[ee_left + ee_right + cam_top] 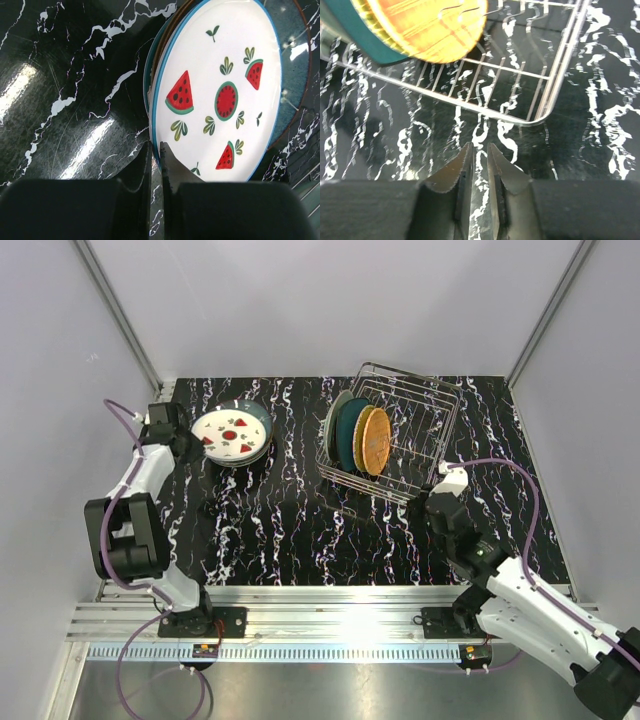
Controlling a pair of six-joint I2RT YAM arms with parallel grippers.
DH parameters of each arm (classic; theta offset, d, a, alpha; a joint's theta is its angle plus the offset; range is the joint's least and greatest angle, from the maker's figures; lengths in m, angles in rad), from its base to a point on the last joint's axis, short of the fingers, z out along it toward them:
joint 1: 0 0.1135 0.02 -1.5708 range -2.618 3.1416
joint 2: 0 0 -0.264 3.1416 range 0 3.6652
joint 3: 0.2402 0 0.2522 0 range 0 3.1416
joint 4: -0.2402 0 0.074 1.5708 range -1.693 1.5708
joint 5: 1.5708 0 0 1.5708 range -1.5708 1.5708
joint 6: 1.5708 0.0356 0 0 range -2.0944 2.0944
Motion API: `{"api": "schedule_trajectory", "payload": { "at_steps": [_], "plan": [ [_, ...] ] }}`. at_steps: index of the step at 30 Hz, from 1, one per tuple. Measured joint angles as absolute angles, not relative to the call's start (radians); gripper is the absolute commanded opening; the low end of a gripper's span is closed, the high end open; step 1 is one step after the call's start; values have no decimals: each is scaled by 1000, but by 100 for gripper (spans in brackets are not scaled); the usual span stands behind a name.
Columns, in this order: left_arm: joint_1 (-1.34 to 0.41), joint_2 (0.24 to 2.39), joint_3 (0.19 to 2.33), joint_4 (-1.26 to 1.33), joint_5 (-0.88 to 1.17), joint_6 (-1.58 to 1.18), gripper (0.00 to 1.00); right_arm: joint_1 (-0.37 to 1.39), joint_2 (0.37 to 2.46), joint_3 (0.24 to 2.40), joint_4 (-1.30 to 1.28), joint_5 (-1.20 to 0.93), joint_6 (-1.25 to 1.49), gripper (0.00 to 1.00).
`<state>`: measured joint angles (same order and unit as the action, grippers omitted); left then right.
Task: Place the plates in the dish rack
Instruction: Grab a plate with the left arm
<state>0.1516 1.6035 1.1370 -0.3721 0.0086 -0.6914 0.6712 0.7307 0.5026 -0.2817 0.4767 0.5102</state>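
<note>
A white plate (230,433) (220,75) with red fruit slices tops a small stack on the table at the back left, and a dark teal plate (296,75) shows under it. My left gripper (192,444) (156,148) is shut on the white plate's near blue rim. The wire dish rack (432,408) (520,120) stands at the back centre-right. In its left end a mint-green plate (334,425), a dark teal plate (350,436) (355,31) and an orange-tan plate (376,440) (430,27) stand upright. My right gripper (446,486) (480,148) hovers just off the rack's near right corner, its jaws slightly apart and empty.
The black marbled table (270,530) is enclosed by grey walls on three sides. The rack's right half (420,430) holds no plates. A silver rail (320,625) with both arm bases runs along the near edge.
</note>
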Motion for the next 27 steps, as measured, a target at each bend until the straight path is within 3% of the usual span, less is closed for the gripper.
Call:
{"api": "schedule_trajectory", "payload": {
  "at_steps": [4, 27],
  "plan": [
    [138, 1564, 1134, -374, -5, -681, 0, 671, 700, 502, -268, 405, 485, 41],
    [134, 1356, 1036, -427, -15, -687, 0, 675, 802, 518, -116, -51, 424, 52]
  ]
}}
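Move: The left hand already pinches the left rim of the watermelon plate, whose middle is about 8 cm right, 2 cm ahead and 2 cm below. The blue plate stack lies some 10 cm right, 3 cm ahead and 5 cm below; the dish rack's middle is about 47 cm right, 2 cm ahead, the orange plate 43 cm right, 1 cm ahead. From the right hand the watermelon plate lies roughly 46 cm left, 17 cm ahead. Keeping its pinch on the left rim of the watermelon plate, the left hand lifts about 4.5 cm off the stack side, then draws some 4 cm back towards the base at that height, its fingers tipping slightly up so the plate comes up slanted, held edge highest. Meanwhile the empty right hand leaves the dish rack's near right corner and sweeps about 9 cm left and a little back, swinging some 30 degrees counter-clockwise, its left side rising, while its fingers open to about half. ##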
